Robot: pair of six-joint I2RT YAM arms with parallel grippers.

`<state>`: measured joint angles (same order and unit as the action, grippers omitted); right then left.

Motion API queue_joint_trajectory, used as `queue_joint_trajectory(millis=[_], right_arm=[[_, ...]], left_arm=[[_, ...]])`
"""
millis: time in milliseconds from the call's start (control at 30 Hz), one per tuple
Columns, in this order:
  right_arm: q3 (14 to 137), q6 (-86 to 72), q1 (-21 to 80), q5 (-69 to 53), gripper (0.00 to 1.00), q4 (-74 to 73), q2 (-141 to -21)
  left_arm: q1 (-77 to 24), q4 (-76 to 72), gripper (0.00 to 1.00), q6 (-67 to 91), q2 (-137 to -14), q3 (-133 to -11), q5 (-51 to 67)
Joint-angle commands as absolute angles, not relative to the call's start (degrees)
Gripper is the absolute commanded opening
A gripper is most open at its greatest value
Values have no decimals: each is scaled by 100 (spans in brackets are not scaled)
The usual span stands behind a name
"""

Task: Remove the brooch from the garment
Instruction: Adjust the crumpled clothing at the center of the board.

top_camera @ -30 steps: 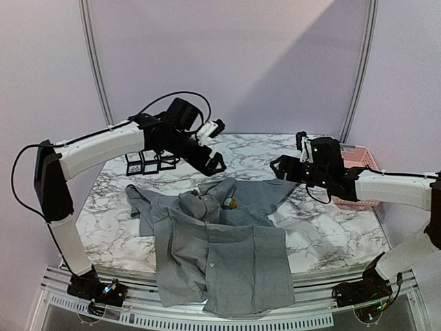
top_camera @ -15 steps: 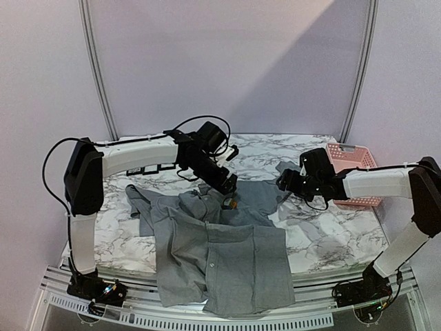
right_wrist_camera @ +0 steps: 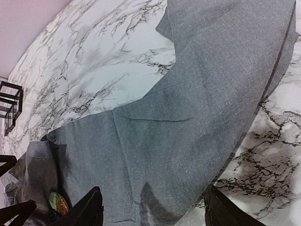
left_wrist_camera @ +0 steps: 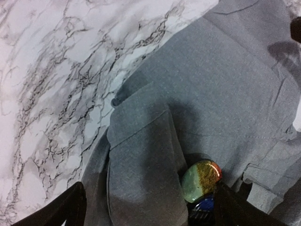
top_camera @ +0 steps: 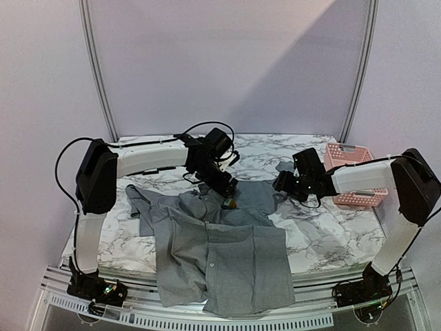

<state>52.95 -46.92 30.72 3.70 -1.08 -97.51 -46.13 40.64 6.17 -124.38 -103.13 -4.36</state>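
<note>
The grey garment [top_camera: 227,255] lies spread on the marble table, collar end toward the back. The brooch [top_camera: 232,202] is an oval of green, gold and red with a blue part below it, sitting on the upper chest by a fold. My left gripper [top_camera: 229,186] hovers low over it, open. In the left wrist view the brooch [left_wrist_camera: 201,180] lies just inside the right finger of that gripper [left_wrist_camera: 150,212], untouched. My right gripper [top_camera: 280,183] is open above the garment's [right_wrist_camera: 197,108] right edge. The brooch [right_wrist_camera: 58,203] shows far left of it [right_wrist_camera: 153,212].
A pink basket [top_camera: 351,176] stands at the back right beside the right arm. Black cube frames [top_camera: 148,169] sit at the back left behind the left arm, also seen as a black frame [right_wrist_camera: 9,106]. Bare marble table [top_camera: 331,234] surrounds the shirt.
Both arms have come down toward the shirt. The left gripper dropped from high at the back onto the brooch area. The right gripper moved down to the shirt's right edge.
</note>
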Motion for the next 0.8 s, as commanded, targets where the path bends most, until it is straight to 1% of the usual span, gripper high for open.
queue_joint_trajectory(millis=[0, 233, 300, 400, 433, 533, 667, 700, 733, 767], right_arm=[[5464, -4772, 3048, 380, 72, -184, -9943], [5551, -4779, 3041, 366, 67, -251, -10044], [5562, -4786, 3049, 349, 66, -236, -10075], [5591, -4789, 3049, 244, 61, -179, -10119], [5624, -4790, 3042, 211, 59, -183, -10165], [5715, -4773, 3046, 112, 52, -194, -10303], [5730, -4764, 3043, 73, 40, -133, -10362], [5726, -4749, 3046, 78, 36, -132, -10358], [5730, -4747, 3046, 79, 29, -124, -10354], [5730, -4742, 3048, 83, 24, -123, -10357]], left_arm=[[-4702, 4069, 91, 636, -12551, -10231, -532], [-4711, 4060, 75, 543, -12702, -10151, -646], [-4711, 4072, 69, 524, -12725, -10143, -680], [-4711, 4064, 58, 520, -12711, -10122, -698], [-4711, 4049, 56, 512, -12709, -10117, -698], [-4711, 4049, 46, 498, -12732, -10107, -673], [-4711, 4087, 29, 497, -12706, -10101, -619], [-4704, 4087, 23, 500, -12701, -10095, -609], [-4702, 4075, 17, 520, -12686, -10084, -588], [-4696, 4051, 12, 534, -12676, -10069, -561]])
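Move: The left hand hangs some 3 cm above a raised fold of the garment, 1 cm to its left; the multicoloured brooch lies about 3 cm to this hand's right and 2 cm back, the blue brooch 2 cm right and 4 cm back. The right hand's fold of cloth is some 2 cm below, 1 cm ahead and 1 cm left, with the multicoloured brooch about 15 cm left of this hand and 3 cm back. Both hands sink, left about 3 cm, right 2, edging left and closing their fingers on the garment folds. ##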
